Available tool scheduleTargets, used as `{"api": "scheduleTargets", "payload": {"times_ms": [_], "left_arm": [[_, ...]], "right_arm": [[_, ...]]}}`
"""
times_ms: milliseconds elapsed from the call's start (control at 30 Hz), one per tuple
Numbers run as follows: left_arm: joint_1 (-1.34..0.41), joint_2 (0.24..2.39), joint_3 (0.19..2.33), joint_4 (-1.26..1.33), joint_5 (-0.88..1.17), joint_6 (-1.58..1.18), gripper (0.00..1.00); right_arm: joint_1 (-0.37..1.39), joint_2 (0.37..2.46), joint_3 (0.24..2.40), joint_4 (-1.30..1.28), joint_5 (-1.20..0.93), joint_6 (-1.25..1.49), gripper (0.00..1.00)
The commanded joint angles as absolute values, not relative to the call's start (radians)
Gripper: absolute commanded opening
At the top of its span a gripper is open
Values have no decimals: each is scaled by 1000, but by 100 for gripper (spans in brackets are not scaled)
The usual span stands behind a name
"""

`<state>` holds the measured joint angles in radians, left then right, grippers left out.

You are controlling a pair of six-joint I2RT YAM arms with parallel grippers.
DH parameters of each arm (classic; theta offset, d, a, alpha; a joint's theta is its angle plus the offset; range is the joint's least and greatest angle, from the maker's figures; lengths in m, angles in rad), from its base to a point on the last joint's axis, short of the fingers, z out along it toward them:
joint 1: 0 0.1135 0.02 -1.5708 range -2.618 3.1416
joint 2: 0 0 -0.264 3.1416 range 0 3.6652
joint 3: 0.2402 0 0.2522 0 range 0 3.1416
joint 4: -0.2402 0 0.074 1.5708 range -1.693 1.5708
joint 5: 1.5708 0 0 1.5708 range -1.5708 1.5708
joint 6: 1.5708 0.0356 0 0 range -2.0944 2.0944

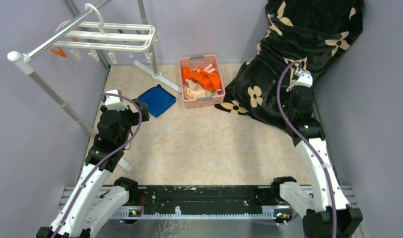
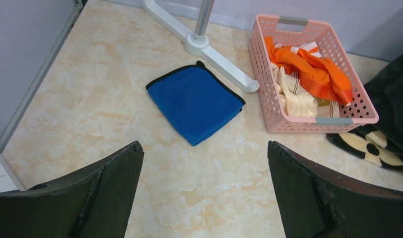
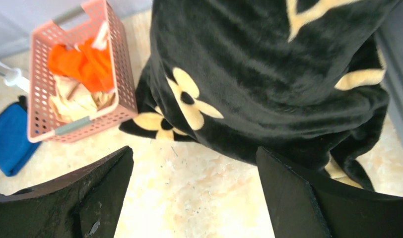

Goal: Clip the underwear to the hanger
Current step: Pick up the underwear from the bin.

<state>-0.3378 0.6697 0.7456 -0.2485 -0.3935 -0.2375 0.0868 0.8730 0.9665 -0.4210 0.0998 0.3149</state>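
The underwear (image 2: 294,96) is a pale beige bundle lying in the pink basket (image 2: 318,120), partly under orange clothes (image 2: 313,69). It also shows in the right wrist view (image 3: 78,101) and from above (image 1: 193,90). The white hanger (image 1: 110,35) hangs by its hook from the grey rack pole (image 1: 65,30) at the back left, small clips dangling below it. My left gripper (image 2: 204,153) is open and empty over bare floor, short of the blue cloth. My right gripper (image 3: 194,158) is open and empty at the edge of the black blanket.
A folded blue cloth (image 2: 194,101) lies left of the basket, beside the rack's white foot (image 2: 209,54). A black blanket with cream flowers (image 1: 289,59) fills the back right corner. An orange clip (image 1: 58,51) hangs on the rack. Grey walls close in both sides.
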Motion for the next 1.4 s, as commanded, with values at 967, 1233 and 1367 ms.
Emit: {"api": "scheduleTargets", "payload": {"times_ms": [967,1233,1367], "left_arm": [[-330,755,738,-340,-192,-225,99],[-330,759,739,-337,-187,-227,99],[-330,761,739,-337,-184,-227,99]], "right_arm": [[548,2216,2079,-458,43,301,74],[570,2338,2150,-392,-36,371,66],[574,2394,2185,-382,-61,394,61]]}}
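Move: The cream underwear in the pink basket lies about 23 cm ahead of my right hand, some 34 cm to its left and 22 cm below. The orange garment beside it is roughly 28 cm ahead and 30 cm left; the blue cloth is about 21 cm ahead and 52 cm left, and the dark blanket bulks up some 20 cm ahead, 3 cm right. From my left hand the cream underwear is about 24 cm ahead, 20 cm right and 23 cm below. I swing my right hand about 33 cm left and 20 cm forward, dipping first, then sweeping across fairly level, and at last sinking to the cream underwear in the basket, 17 cm lower in all. On the way I turn the hand some 30 degrees counter-clockwise, tip the fingers further down and narrow them to about two-thirds open. My empty left hand sinks about 6 cm and eases right, tipping down. ##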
